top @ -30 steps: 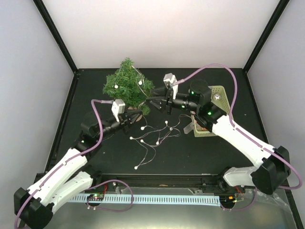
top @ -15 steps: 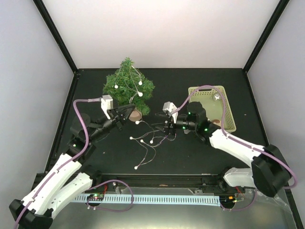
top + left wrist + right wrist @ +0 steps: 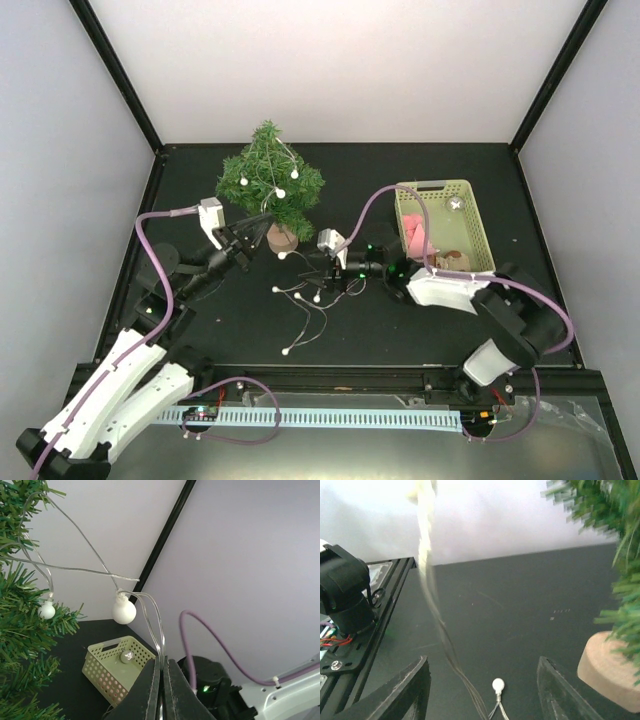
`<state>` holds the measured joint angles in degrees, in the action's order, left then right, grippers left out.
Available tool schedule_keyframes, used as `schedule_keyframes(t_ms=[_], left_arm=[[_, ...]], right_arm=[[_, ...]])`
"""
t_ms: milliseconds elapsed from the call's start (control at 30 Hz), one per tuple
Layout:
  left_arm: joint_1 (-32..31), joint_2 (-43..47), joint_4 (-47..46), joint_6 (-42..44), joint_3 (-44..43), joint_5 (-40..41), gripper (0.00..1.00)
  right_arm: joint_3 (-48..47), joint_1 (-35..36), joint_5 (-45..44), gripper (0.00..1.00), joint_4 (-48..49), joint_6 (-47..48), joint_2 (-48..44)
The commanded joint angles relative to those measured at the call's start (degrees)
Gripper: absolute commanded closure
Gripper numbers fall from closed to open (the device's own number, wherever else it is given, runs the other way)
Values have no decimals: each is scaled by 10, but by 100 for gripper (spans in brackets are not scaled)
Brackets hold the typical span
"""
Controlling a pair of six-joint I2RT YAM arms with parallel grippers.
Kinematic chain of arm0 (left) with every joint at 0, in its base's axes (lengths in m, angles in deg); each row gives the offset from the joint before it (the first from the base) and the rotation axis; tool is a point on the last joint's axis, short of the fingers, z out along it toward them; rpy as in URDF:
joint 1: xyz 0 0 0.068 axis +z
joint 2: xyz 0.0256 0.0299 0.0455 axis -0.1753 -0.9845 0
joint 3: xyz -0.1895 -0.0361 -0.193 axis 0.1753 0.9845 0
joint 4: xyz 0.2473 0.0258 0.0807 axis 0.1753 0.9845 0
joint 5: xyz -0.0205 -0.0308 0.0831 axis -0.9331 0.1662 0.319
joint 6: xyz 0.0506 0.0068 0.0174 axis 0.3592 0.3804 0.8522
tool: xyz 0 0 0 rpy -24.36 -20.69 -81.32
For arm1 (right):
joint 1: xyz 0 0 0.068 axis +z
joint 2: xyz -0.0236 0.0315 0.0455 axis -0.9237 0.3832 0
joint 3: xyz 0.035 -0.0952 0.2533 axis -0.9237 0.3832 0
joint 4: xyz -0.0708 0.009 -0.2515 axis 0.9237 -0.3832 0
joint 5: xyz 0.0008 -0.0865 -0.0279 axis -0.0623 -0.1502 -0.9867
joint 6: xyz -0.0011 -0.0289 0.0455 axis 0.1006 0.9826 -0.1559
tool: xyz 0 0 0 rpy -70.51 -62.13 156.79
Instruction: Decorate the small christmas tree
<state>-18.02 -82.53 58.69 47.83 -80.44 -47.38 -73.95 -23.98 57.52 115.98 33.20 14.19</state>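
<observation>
The small christmas tree (image 3: 268, 180) stands at the back left on its round wood base (image 3: 282, 238), and it also shows in the left wrist view (image 3: 20, 630). A clear-wire light string with white bulbs (image 3: 310, 298) is draped partly over the tree, with the rest lying loose on the table. My left gripper (image 3: 262, 222) is just left of the base, shut (image 3: 162, 664) on the string's wire, and a bulb (image 3: 123, 611) hangs above it. My right gripper (image 3: 325, 280) hovers low over the loose strands, open (image 3: 482, 682), with a bulb (image 3: 498, 684) and a wire strand (image 3: 440, 630) between its fingers.
A pale green lattice basket (image 3: 478, 232) sits at the back right with a silver ball (image 3: 456, 204) and a pink item (image 3: 415, 236) inside. Black frame posts edge the table. The tree base (image 3: 610, 670) is close to my right gripper's right finger.
My right gripper has drawn back from the tree and dropped low over the loose strands, still open. My left gripper has shifted left and a little back, still holding the wire.
</observation>
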Motion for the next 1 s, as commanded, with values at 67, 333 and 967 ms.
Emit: schedule_keyframes(t_ms=[67, 333, 967], left_arm=[[5, 11, 4, -2, -30, 30, 98], [12, 39, 70, -22, -49, 124, 98], [14, 52, 71, -73, -100, 18, 99]], right_arm=[[-5, 4, -35, 56, 81, -29, 41], [38, 5, -122, 99, -78, -28, -81], [10, 5, -232, 99, -347, 63, -454]])
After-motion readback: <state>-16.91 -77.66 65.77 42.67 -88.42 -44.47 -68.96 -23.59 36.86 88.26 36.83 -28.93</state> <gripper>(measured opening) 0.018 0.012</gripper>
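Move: The hanging strand of the light string runs between the right gripper's open fingers, about 1 cm ahead and 2 cm below. The tree stands some 16 cm ahead of this hand, 8 cm left and 4 cm higher; a loose bulb lies about 2 cm ahead, 10 cm left and 17 cm below. From the left gripper, which still pinches the string, the tree's middle is roughly 17 cm straight ahead and 14 cm lower. Dip the right gripper about 2 cm, slightly forward, and shut its fingers on the hanging strand; then carry it some 14 cm up and 10 cm to the right, drawing back a little and turning about 20 degrees clockwise. Keep the left gripper pinched on the string, shifting it about 4 cm left, then nearly 5 cm up and slightly back from the tree. ##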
